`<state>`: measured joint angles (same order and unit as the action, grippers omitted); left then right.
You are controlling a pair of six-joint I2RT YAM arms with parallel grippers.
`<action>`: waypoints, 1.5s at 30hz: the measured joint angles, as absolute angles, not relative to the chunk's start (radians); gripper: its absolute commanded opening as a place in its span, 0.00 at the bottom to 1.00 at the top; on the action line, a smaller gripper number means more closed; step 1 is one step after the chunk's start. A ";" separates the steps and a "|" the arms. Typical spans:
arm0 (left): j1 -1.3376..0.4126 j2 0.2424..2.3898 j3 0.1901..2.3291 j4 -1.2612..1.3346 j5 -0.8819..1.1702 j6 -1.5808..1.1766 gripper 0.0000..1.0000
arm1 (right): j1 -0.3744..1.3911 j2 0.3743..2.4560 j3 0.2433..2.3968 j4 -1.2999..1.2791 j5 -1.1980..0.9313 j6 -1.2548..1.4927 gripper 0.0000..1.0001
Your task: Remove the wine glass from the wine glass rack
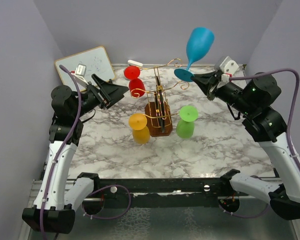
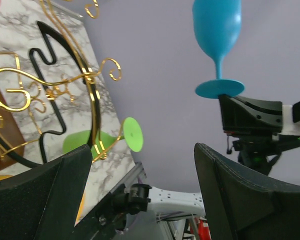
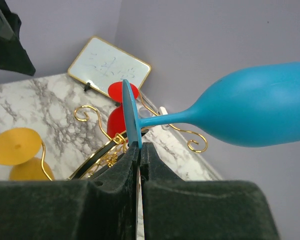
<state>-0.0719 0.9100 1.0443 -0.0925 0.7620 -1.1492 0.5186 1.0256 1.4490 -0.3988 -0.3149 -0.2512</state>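
The gold wire rack (image 1: 160, 95) stands on its brown wooden base (image 1: 158, 124) mid-table. My right gripper (image 1: 202, 79) is shut on the foot rim of a blue wine glass (image 1: 197, 47), holding it upright in the air to the right of the rack, clear of the arms. In the right wrist view the pads (image 3: 122, 165) pinch the blue foot (image 3: 130, 117). Red (image 1: 136, 87), yellow (image 1: 139, 128) and green (image 1: 186, 121) glasses hang upside down from the rack. My left gripper (image 1: 119, 91) is open and empty, left of the rack.
A small whiteboard (image 1: 86, 66) leans at the back left corner. A white object (image 1: 134, 63) lies at the table's far edge behind the rack. Grey walls close in left, back and right. The marble tabletop (image 1: 190, 155) stretches in front of the rack.
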 measured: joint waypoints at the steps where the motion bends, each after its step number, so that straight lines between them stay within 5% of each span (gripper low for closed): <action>1: -0.084 0.908 1.054 -0.094 0.763 -1.171 0.86 | 0.528 1.028 1.449 -0.395 -0.321 -0.282 0.01; 6: -0.121 0.872 1.102 -0.116 0.765 -1.274 0.85 | 0.661 1.068 1.444 -0.385 -0.307 -0.476 0.01; 17: -0.122 0.774 1.102 -0.202 0.774 -1.431 0.83 | 1.173 1.179 1.316 -0.204 0.112 -0.927 0.01; 32: -0.122 0.744 1.103 -0.308 0.782 -1.463 0.78 | 1.365 1.184 1.066 0.300 0.433 -1.313 0.01; 45: -0.122 0.744 1.060 -0.303 0.782 -1.476 0.58 | 1.434 1.280 1.035 0.537 0.458 -1.428 0.01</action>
<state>-0.1223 0.7444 1.0595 -0.3035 0.7818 -1.4761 1.4338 1.2804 1.0351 0.5369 0.4580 -1.4277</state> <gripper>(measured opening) 0.654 0.015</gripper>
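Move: My right hand still pinches the rim of the blue wine glass's foot, the glass lying over sideways, bowl outward. From my left hand that foot is about 25 cm to the right, 1 cm ahead and 5 cm higher; the rack stands some 17 cm right, 2 cm ahead, the orange glass about 8 cm right, 9 cm back, both roughly 17 cm lower. From my right hand the left gripper is about 27 cm left, 1 cm back and 5 cm lower. Keeping my pinch on the foot, I carry the blue glass with my right hand about 18 cm left and 9 cm back, a little down, over the rack towards my left gripper, rolling it some 60 degrees to bring the bowl up. My left hand draws back about 7 cm, rises 5 cm and sinks partway again, its open fingers starting to narrow around the foot. ##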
